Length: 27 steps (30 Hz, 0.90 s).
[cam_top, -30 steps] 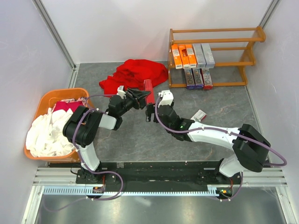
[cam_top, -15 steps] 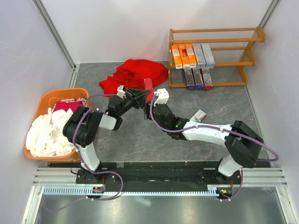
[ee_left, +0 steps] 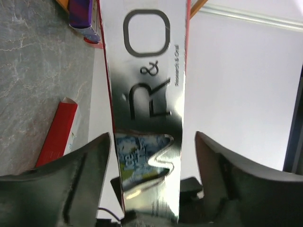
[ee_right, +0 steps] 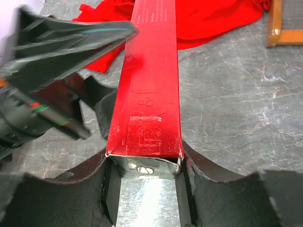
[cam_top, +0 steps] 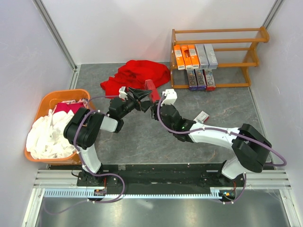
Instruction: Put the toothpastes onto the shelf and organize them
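A red toothpaste box with a mirror-silver "R&O" face hangs between both arms, above the table in front of the red cloth. My right gripper is shut on its near end. My left gripper is open, with a gap showing between the right finger and the box. The shelf stands at the back right with orange toothpastes and silver ones on its middle tier and dark purple and red ones below. One more box lies loose on the table.
A red cloth lies crumpled at the back centre. An orange plastic basket of white cloths sits at the left edge. White walls close in the table on both sides, and the shelf corner shows in the right wrist view.
My right gripper has closed on the red box, and my left gripper has opened off it. The box has tilted slightly to the right.
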Available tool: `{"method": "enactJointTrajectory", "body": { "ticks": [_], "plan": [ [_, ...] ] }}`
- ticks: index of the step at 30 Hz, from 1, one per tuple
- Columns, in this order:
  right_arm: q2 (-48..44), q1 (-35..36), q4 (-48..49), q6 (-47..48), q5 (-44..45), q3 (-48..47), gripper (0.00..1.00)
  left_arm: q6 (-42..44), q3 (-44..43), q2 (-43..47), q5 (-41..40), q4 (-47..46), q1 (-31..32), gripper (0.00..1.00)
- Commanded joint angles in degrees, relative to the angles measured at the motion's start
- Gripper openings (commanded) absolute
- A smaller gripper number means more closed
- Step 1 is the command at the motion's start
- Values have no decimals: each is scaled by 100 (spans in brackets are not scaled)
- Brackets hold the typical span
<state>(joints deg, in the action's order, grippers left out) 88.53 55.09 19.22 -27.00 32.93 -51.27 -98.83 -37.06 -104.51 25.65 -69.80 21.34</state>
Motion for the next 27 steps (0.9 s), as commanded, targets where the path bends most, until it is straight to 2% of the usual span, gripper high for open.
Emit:
{"method": "enactJointTrajectory", "body": {
  "ticks": [1, 5, 11, 16, 17, 22, 27],
  "plan": [
    [-467, -323, 328, -445, -330, 143, 34, 117, -12, 273, 151, -69, -25, 86],
    [-732, -849, 345, -937, -910, 345, 34, 381, -38, 536, 195, 282, -51, 97],
    [-1127, -1764, 582, -1702, -2245, 828, 33, 1031, -196, 897, 204, 1134, -78, 98],
    [-1382, -2694, 1109, -2651, -3274, 1416, 33, 1532, -310, 1231, 142, 1741, -86, 98],
    [-1417, -2836, 1258, -2826, -3693, 1548, 33, 1577, -319, 1257, 133, 1881, -86, 98],
    [-1567, -3836, 2225, -3767, -4653, 2357, 33, 1682, -355, 1275, 151, 1997, -113, 99],
    [-1804, -4611, 2534, -4005, -5348, 2788, 33, 1674, -337, 1214, 212, 1970, -130, 99]
  ]
}}
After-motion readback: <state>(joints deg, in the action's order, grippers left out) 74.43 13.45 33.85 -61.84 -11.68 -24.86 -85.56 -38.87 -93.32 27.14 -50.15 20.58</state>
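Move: The right hand already grips one end of a red toothpaste box. The free spot on the lower shelf, just right of the last red box, lies about 31 cm to its right, 15 cm ahead and some 11 cm lower. That shelved red box is 5 cm left of the spot, with the purple box 4 cm beyond it. A loose red box lies 19 cm right, 8 cm back and 15 cm below the hand. From the left hand the spot is roughly 34 cm right and 10 cm ahead. The right hand keeps its pinch on the end of the red toothpaste box as the left fingers finish opening wide around the box and give it up. The right hand carries it some 17 cm right, towards the lower shelf spot, swinging slightly forward and then easing back while sinking about 3 cm, its wrist rolling left side up by around 40 degrees and tipping down. The left hand rises a couple of centimetres, then dips slightly. ##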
